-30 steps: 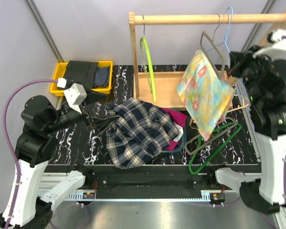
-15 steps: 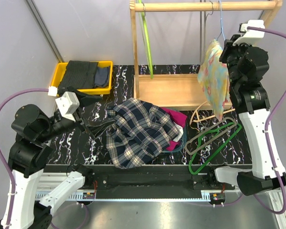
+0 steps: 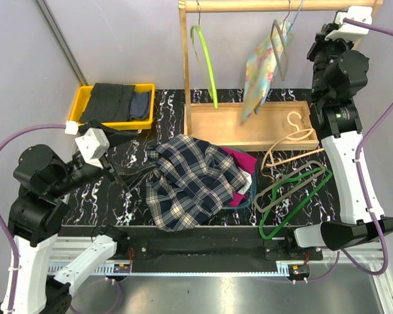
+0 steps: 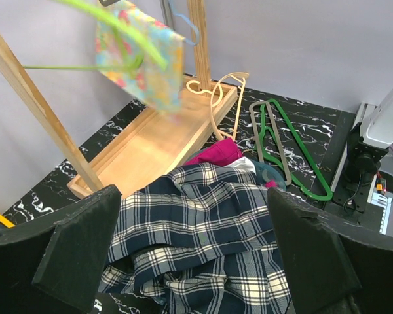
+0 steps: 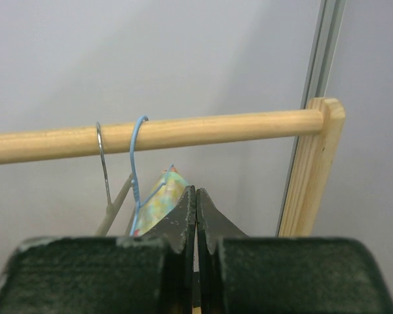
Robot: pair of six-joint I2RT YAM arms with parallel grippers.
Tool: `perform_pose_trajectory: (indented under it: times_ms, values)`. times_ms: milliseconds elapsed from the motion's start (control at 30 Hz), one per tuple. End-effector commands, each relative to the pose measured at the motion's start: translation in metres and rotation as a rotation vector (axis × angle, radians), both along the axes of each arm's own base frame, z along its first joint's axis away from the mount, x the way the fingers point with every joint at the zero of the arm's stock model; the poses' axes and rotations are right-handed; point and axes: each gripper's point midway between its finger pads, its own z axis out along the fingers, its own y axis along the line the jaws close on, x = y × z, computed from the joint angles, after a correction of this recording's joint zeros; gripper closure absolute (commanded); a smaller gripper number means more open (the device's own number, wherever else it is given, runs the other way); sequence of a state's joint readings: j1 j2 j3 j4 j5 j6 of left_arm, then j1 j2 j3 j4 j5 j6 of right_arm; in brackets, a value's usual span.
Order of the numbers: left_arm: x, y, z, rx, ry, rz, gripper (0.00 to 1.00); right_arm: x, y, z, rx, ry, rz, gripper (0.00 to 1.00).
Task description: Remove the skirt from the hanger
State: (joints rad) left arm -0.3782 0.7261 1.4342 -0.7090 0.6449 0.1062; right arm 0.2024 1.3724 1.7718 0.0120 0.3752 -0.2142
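The floral skirt hangs on a thin blue hanger hooked over the wooden rod, swung out to the left. It also shows in the left wrist view as the skirt, and in the right wrist view as the skirt just below the rod. My right gripper is shut with nothing in it, raised near the rod's right end, right of the hanger and apart from it. My left gripper is open, raised at the left, facing a plaid garment.
A grey hanger and a green hanger share the rod. A plaid garment lies heaped over pink cloth mid-table. Green, grey and wooden hangers lie at right. A yellow bin holds dark clothes.
The right arm has risen and moved back toward the rod. The skirt, first tilted low in front of the rack, now hangs from the rod and swings left. The left arm barely shifted.
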Motion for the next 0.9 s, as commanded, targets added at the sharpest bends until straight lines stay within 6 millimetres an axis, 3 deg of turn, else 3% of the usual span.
perform_pose_trajectory:
  times_ms: [0,33,67,167,200,233,267,300,367,400,467,533,767,867]
  values:
    - [-0.003,0.006,0.014,-0.008,-0.072,0.025,0.01,-0.001,-0.003,0.018,0.017,-0.054,-0.008,1.0]
    - [-0.004,0.006,0.015,-0.011,-0.075,0.025,0.01,0.004,-0.003,0.012,0.025,-0.038,-0.009,0.99]
    - [-0.004,0.006,0.014,-0.008,-0.075,0.025,0.01,0.01,-0.002,0.006,0.028,-0.019,-0.004,0.83]
    - [-0.003,0.007,0.011,0.0,-0.081,0.028,0.01,0.035,0.007,-0.017,0.047,0.061,0.041,0.53]
    - [-0.004,0.008,0.011,0.003,-0.085,0.03,0.01,0.034,0.008,-0.007,0.061,0.047,0.051,0.49]
    - [-0.001,0.008,0.008,0.009,-0.083,0.038,0.01,0.039,0.011,-0.014,0.087,0.078,0.063,0.46]
    - [-0.002,0.008,0.008,0.009,-0.083,0.038,0.01,0.053,0.013,-0.022,0.098,0.106,0.064,0.46]
    - [-0.002,0.008,0.007,0.009,-0.082,0.038,0.01,0.053,0.015,-0.01,0.129,0.081,0.078,0.46]
    - [-0.001,0.008,0.005,0.013,-0.08,0.038,0.01,0.067,0.019,-0.018,0.139,0.106,0.088,0.46]
    - [-0.001,0.009,0.005,0.015,-0.084,0.039,0.01,0.066,0.02,-0.008,0.151,0.084,0.095,0.46]
    - [0.0,0.01,0.003,0.022,-0.09,0.048,0.01,0.076,0.022,-0.014,0.148,0.105,0.096,0.46]
    - [0.001,0.011,0.0,0.031,-0.093,0.056,0.01,0.076,0.023,-0.007,0.148,0.093,0.102,0.46]
    - [0.003,0.012,-0.004,0.042,-0.1,0.062,0.01,0.096,0.023,-0.029,0.175,0.141,0.082,0.47]
    - [0.005,0.013,-0.006,0.048,-0.102,0.071,0.01,0.094,0.028,-0.026,0.209,0.144,0.114,0.47]
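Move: The blue hanger's hook stem hangs about 13 cm ahead of the right hand, 4 to its left and 3 lower. The grey hanger's steel hook is level with it and 4 cm farther left; the floral skirt hangs some 18 cm ahead of the hand, 4 left and 12 below. From the left hand the stem lies about 40 cm ahead, 38 to the right and 10 higher. The right hand opens its shut fingers halfway, reaching some 10 cm forward, slightly down, to the blue hanger's stem. ##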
